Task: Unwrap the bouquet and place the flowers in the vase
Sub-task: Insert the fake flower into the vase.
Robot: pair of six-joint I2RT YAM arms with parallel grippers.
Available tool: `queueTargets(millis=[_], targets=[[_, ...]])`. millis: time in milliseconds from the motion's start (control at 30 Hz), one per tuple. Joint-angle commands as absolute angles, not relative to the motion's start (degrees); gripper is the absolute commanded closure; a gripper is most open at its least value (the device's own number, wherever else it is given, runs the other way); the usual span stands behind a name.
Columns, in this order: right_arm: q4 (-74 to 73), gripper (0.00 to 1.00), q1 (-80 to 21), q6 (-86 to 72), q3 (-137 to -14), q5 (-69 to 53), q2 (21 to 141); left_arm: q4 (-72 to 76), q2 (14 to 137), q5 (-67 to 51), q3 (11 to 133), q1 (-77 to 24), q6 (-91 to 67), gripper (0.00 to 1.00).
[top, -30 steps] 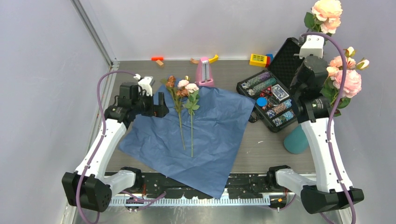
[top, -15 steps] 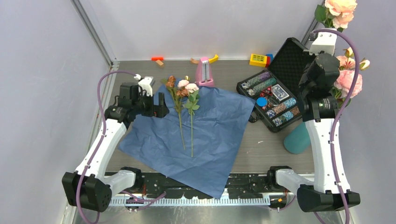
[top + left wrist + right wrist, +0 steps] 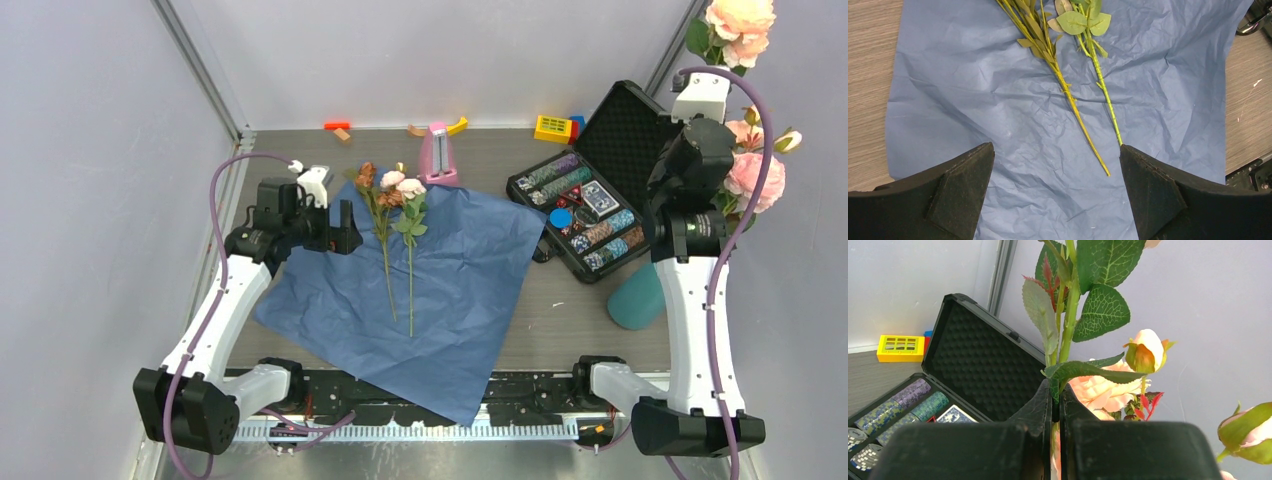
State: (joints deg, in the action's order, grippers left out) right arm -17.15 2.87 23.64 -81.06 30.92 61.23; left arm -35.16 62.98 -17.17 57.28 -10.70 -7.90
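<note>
The bouquet's blue paper [image 3: 450, 290] lies spread flat on the table. Two flowers [image 3: 395, 190] rest on it, their thin green stems [image 3: 1083, 117] pointing toward the near edge. My left gripper [image 3: 1056, 147] hangs open above the paper's left part, left of the stems, holding nothing. High at the right, my right gripper [image 3: 1055, 390] is shut on the green stem of a bunch of peach roses [image 3: 745, 20]. A pink rose [image 3: 758, 178] standing in the vase shows beside the right arm. The teal vase [image 3: 634, 298] stands below, partly hidden by that arm.
An open black case of poker chips [image 3: 585, 210] sits between the paper and the right arm. A pink metronome [image 3: 437, 152], a yellow block [image 3: 553, 128] and small orange pieces [image 3: 337, 127] lie along the back wall. Grey walls close in left and right.
My right arm has shifted slightly right, carrying the roses with it. The left arm and the flowers on the paper have not moved.
</note>
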Motion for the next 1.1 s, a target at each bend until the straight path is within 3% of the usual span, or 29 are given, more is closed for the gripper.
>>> queueTargets(millis=[0,1067], targets=[[-14.26,1.00,3.30,23.85,-79.53,29.73,58.93,-34.79,61.71,-18.67,57.21,-10.47,-6.68,0.00],[-12.99,1.00,3.43,15.08,-59.84,40.63,49.22,-36.32,62.11,-14.49,56.43,-16.58,-6.69,0.00]])
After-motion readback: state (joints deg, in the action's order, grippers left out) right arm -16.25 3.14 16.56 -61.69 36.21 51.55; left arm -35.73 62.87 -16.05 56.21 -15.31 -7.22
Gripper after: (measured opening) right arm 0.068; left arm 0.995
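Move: The vase stands under the right hand, which already holds a fake flower upright: its middle is some 10 cm back, about level left-right, and roughly 36 cm below. The blooms already in it crowd about 6 cm back, 3 cm to the hand's right and 4 cm lower. The open chip case lies about 15 cm ahead, 7 cm left and 43 cm down. From the left hand the vase is about 8 cm back, 57 cm right and 10 cm lower. The fake flower, its stem still pinched in the right hand's shut fingers, is lowered about 10 cm towards the vase, in among the blooms standing there, while the hand also draws back some 3 cm and turns slightly, under 10 degrees. Late on, the empty, wide-open left hand drifts about 2 cm right and back over the blue wrap. ##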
